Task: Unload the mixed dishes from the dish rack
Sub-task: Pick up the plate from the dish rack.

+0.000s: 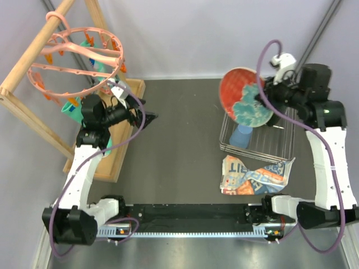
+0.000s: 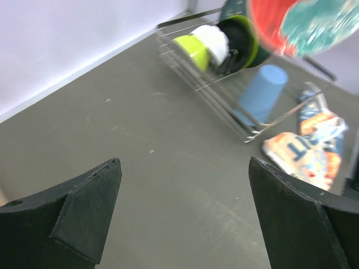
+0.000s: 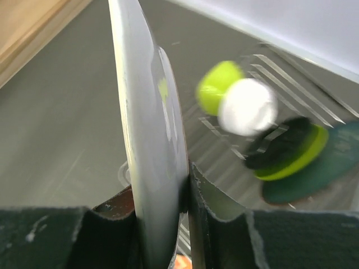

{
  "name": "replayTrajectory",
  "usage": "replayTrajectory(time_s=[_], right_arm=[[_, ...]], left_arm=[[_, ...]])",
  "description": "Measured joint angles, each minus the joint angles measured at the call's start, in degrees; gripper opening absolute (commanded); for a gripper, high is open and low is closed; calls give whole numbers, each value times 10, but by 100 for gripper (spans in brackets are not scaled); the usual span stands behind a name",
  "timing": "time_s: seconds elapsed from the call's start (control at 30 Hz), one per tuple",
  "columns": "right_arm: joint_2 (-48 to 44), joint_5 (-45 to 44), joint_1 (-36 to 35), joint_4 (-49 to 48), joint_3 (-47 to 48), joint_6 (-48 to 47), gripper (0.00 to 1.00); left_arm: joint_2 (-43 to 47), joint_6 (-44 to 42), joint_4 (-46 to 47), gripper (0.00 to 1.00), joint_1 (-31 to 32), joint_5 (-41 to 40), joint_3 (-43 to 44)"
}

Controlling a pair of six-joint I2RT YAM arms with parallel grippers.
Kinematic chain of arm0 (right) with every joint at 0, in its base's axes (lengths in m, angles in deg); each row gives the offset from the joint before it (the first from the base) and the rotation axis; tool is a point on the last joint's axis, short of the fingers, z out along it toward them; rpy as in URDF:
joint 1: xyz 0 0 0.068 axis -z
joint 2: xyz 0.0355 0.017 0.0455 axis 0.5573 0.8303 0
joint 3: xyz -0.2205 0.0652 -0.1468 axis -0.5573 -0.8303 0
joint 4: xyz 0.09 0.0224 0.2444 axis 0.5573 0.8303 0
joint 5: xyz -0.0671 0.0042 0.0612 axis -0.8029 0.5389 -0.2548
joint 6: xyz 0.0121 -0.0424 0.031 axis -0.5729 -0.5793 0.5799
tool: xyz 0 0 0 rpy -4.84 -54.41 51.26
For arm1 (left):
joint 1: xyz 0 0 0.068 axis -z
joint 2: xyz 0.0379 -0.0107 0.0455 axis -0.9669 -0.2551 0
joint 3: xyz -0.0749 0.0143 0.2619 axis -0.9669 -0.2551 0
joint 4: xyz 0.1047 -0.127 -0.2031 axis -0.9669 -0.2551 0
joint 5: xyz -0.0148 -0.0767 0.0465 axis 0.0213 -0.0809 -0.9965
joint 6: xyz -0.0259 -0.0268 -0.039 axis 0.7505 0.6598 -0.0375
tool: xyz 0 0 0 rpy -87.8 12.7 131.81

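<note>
My right gripper [image 1: 259, 98] [image 3: 161, 185] is shut on the rim of a red plate with teal blotches [image 1: 243, 97] [image 3: 147, 123], held on edge above the far end of the silver wire dish rack [image 1: 282, 147] [image 2: 193, 83]. Inside the rack are a lime-green bowl [image 2: 189, 49] [image 3: 217, 86], a small white bowl [image 2: 214, 40] [image 3: 247, 106], a dark piece with a lime rim [image 2: 244, 38] [image 3: 293, 155], a dark teal plate [image 3: 332, 168] and a light blue cup [image 1: 242, 136] [image 2: 261, 92] standing upside down. My left gripper [image 1: 149, 118] [image 2: 185, 210] is open over bare table, far left of the rack.
A printed orange, blue and white packet [image 1: 255, 175] [image 2: 305, 156] lies just in front of the rack. A wooden frame [image 1: 33, 67] carrying a pink ring of clips [image 1: 76, 53] stands at the back left on a wooden board [image 1: 115, 151].
</note>
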Motion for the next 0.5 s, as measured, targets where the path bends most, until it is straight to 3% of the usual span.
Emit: replayTrajectory(time_s=[0.13,0.3,0.5], right_arm=[[1,39,-76,13,-32,-18,0],[7,73,-119,31,-41,-40,0],[10,95,-170,33,-41,-71,0]], left_arm=[[-43,18,0,99,5,47,50],[-71,26,-1,99,30,82,83],[-102,-59,-52,96,117,96,120]])
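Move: The right hand already holds the plate by its rim, the plate's middle about 8 cm left of it and 3 lower; the open left hand, where it is heading, is some 47 cm left, 2 cm back and 6 lower. Below the right hand by about 27 cm, the blue cup lies 3 cm left and 2 ahead, the white mug 19 cm straight ahead. From the left hand the plate is roughly 40 cm right, 3 ahead, 3 higher. Right hand swings the pinched plate about 10 cm left and back towards the open left hand, approaching 8 cm rightward. ##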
